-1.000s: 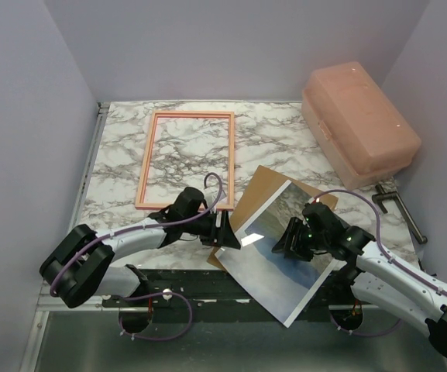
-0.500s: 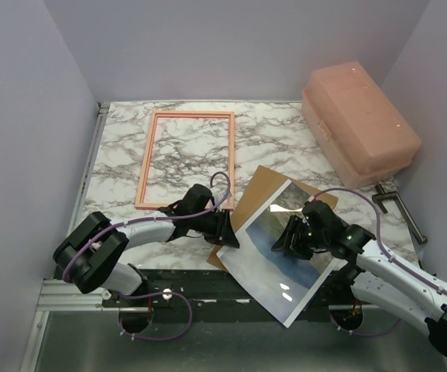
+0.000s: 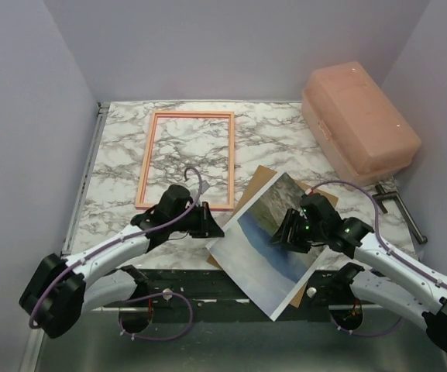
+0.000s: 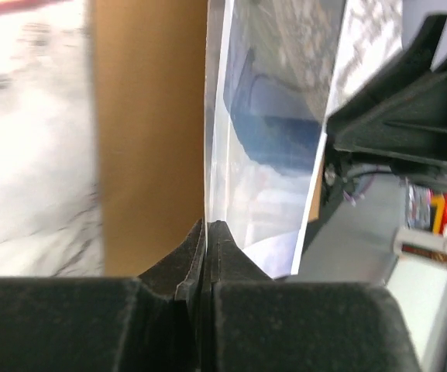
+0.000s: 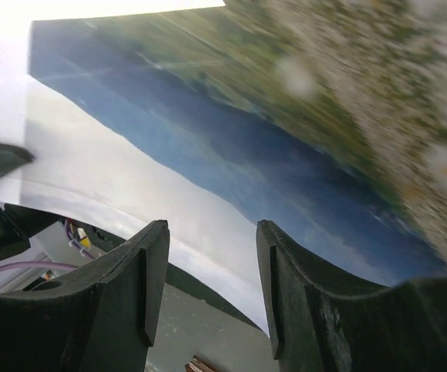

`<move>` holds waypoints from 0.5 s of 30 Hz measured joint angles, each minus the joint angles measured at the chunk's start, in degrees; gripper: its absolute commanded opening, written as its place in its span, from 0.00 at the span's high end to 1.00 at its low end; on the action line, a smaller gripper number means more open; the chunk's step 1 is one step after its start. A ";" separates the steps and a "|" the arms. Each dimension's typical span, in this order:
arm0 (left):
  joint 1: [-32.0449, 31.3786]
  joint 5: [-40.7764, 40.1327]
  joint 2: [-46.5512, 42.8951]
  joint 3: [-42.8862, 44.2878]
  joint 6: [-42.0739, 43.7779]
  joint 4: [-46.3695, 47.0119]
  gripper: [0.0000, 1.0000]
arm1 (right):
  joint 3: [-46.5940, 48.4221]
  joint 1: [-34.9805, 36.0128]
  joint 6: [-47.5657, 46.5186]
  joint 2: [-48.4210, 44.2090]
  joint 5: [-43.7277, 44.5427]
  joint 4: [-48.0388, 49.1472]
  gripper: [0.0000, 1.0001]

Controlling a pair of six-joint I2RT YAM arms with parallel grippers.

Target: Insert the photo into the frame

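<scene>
The photo (image 3: 273, 244), a landscape print, lies tilted over the table's front edge, partly on a brown backing board (image 3: 256, 186). My left gripper (image 3: 212, 230) is shut on the photo's left edge. In the left wrist view the thin sheet (image 4: 273, 116) runs straight into the closed left gripper (image 4: 208, 229), with the brown backing board (image 4: 146, 139) beside it. My right gripper (image 3: 287, 235) hovers open over the photo's middle. In the right wrist view this gripper (image 5: 211, 267) holds nothing and the photo (image 5: 231, 147) fills the view behind it. The frame (image 3: 147, 159) lies flat at the back left.
A pink plastic box (image 3: 359, 124) stands at the back right by the wall. A black clamp (image 3: 397, 208) sits at the right table edge. The photo's near corner overhangs the dark front rail (image 3: 177, 280). Walls close in on both sides.
My left gripper has shut on the photo's left edge and pulled back to the left. The photo has shifted left and turned a little. The right gripper stayed open, rising slightly.
</scene>
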 measured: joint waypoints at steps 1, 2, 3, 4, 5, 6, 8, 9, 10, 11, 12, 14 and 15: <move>1.42 -0.79 -2.56 -1.18 0.02 -0.66 1.00 | 0.22 0.00 -0.15 0.37 0.07 0.04 0.45; 3.04 -1.62 -5.27 -2.64 0.02 -1.29 1.00 | 0.39 0.00 -0.35 0.76 0.17 0.07 0.45; 4.55 -2.34 -7.52 -3.93 0.02 -1.99 1.00 | 0.55 0.00 -0.50 1.16 0.20 0.11 0.45; 5.92 -2.97 -9.53 -5.05 0.04 -3.08 1.00 | 0.68 0.00 -0.72 1.60 0.22 0.20 0.45; 7.69 -3.82 -12.31 -6.51 0.07 -4.42 1.00 | 0.74 0.00 -0.87 2.03 0.24 0.37 0.45; 9.03 -4.63 -14.78 -7.61 0.11 -5.77 1.00 | 0.79 0.00 -0.96 2.49 0.24 0.50 0.45; 11.06 -6.56 -18.56 -8.87 0.13 -8.55 1.00 | 0.79 0.00 -1.18 3.30 0.26 0.85 0.45; 11.85 -7.61 -20.44 -9.20 0.15 -10.25 1.00 | 0.79 0.00 -1.25 3.69 0.26 1.05 0.45; 12.55 -8.79 -22.45 -9.44 0.17 -11.89 0.99 | 0.79 0.00 -1.36 4.07 0.28 1.29 0.45; 12.94 -9.60 -23.85 -9.55 0.17 -12.98 0.89 | 0.79 0.00 -1.40 4.39 0.35 1.57 0.45; 13.22 -10.34 -25.27 -9.73 0.20 -14.03 0.73 | 0.79 0.00 -1.42 4.74 0.42 1.84 0.45; 13.33 -11.39 -26.69 -10.03 0.24 -15.28 0.46 | 0.79 0.00 -1.46 5.49 0.85 2.21 0.44; 13.35 -11.76 -26.86 -10.21 0.17 -15.76 0.40 | 0.79 0.00 -1.51 5.90 1.05 2.27 0.44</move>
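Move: Pinched in the left fingers is the photo's left corner; the frame it is meant for has its middle about 28 cm ahead and 13 cm to the left, some 5 cm lower. The brown board, partly under the photo, centres about 22 cm to that hand's right, level with it. The open right hand hovers over the photo, whose middle is roughly 6 cm to its left, 2 cm back and 4 cm below. Keeping its pinch on the photo's left corner, the left hand drags the photo about 10 cm to the left, towards the frame's side of the table, sinking a little and swinging some 25 degrees counter-clockwise; right at the end its fingers begin to part. The right hand, fingers held half open, sinks about 1 cm over the photo's right part. ##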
